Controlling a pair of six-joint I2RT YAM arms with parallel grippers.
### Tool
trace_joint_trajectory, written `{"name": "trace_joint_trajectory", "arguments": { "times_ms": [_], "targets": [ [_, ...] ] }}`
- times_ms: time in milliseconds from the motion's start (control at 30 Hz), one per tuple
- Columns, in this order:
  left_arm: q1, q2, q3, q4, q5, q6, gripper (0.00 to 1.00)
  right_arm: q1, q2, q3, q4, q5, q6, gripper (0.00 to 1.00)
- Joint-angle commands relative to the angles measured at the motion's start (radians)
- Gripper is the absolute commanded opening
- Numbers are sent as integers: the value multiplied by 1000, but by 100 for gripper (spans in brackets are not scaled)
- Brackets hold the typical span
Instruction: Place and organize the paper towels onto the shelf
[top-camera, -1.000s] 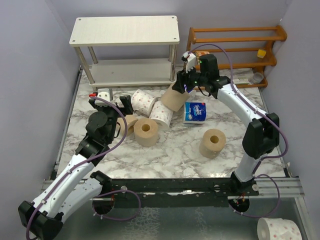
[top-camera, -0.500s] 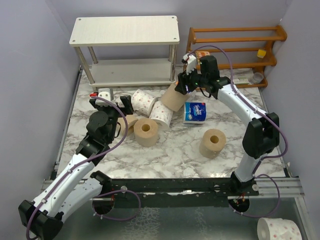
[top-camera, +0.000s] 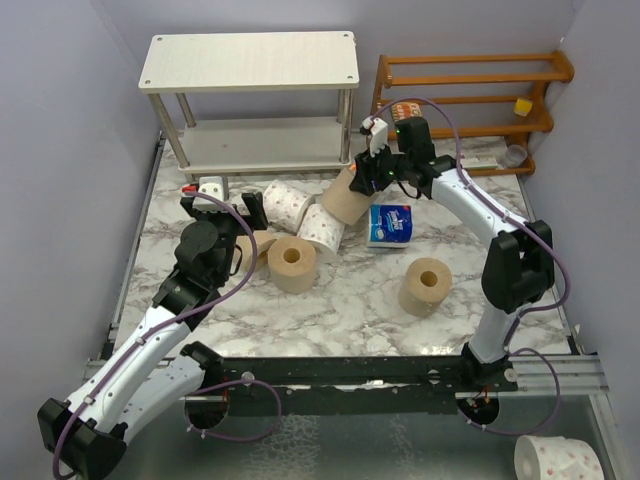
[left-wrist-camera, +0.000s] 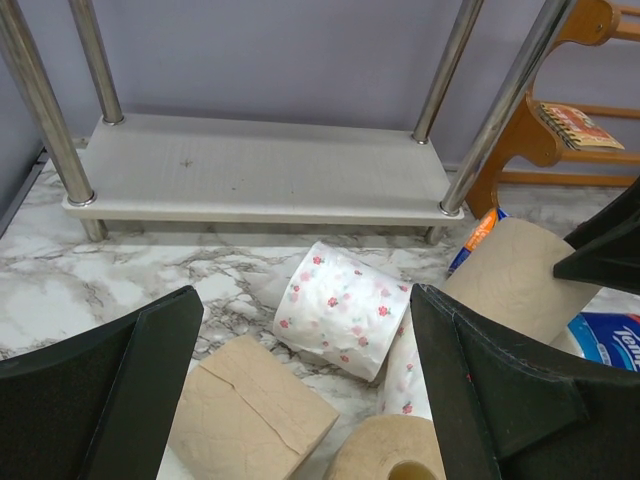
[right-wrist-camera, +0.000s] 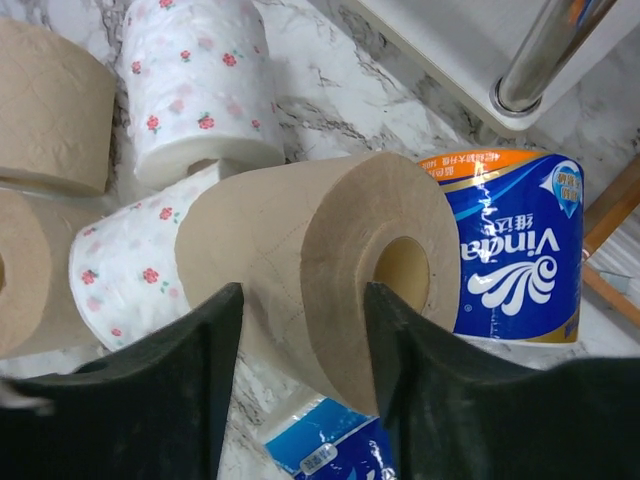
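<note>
The shelf (top-camera: 250, 60) stands at the back left with both boards bare; its lower board (left-wrist-camera: 260, 175) is close ahead in the left wrist view. My right gripper (top-camera: 368, 172) (right-wrist-camera: 300, 290) is closing on a tilted tan paper towel roll (top-camera: 347, 198) (right-wrist-camera: 290, 230) that leans on a pink-dotted roll (top-camera: 323, 228) (right-wrist-camera: 130, 270). A second dotted roll (top-camera: 288, 202) (left-wrist-camera: 340, 310) lies beside it. Blue-wrapped rolls (top-camera: 390, 224) (right-wrist-camera: 515, 240) lie right of the tan one. My left gripper (top-camera: 222, 205) (left-wrist-camera: 305, 295) hangs open, holding nothing, above a lying tan roll (left-wrist-camera: 250, 410).
Two upright tan rolls (top-camera: 292, 263) (top-camera: 425, 285) stand mid-table. An orange-brown wooden rack (top-camera: 470, 90) stands at the back right, close behind my right arm. A shelf leg (right-wrist-camera: 545, 50) is near the tilted roll. One dotted roll (top-camera: 555, 460) lies off the table's near right corner.
The right gripper's jaws have narrowed onto the tan roll and the wrist has dropped slightly. The left arm has not moved.
</note>
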Motion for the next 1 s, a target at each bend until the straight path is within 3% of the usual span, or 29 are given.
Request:
{"name": "trace_joint_trajectory", "arguments": {
  "times_ms": [0,100,133,400,633,867,967],
  "targets": [
    [4,-5,41,7,9,0,89,1,30,-19,-11,-24,-9,39],
    [4,-5,39,7,8,-1,89,2,49,7,-55,-60,-11,5],
    [4,-6,40,7,9,0,89,2,57,25,-78,-79,-9,1],
    [3,-9,39,7,11,0,89,27,-4,54,-111,-153,-23,1],
    [4,0,42,7,22,-2,89,153,-173,-6,117,147,-197,1],
    [3,8,45,-1,18,4,89,175,-5,168,158,213,-306,1],
    [3,8,45,-1,11,9,89,214,71,215,230,324,-378,1]
  ]
}}
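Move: The tilted brown roll's middle is about 4 cm left of the right hand, 1 cm back and 3 cm below, its rim by the fingertips. The floral roll under it is roughly 9 cm left and 5 cm back of the hand, the Vinda pack 6 cm straight ahead, the Tempo pack 7 cm right and 4 cm back. The lower shelf's near right corner is 10 cm ahead, 4 cm left. From the left hand the brown roll is some 14 cm ahead, 20 cm right, 16 cm below. The right fingers pinch the brown roll's rim beside its core, shutting almost fully while the hand settles about 1 cm. Keeping that grip, the hand pulls back and left, then climbs and swings forward again towards the lower shelf, ending some 9 cm higher and 7 cm farther left, fingers tipped up about 25 degrees. ##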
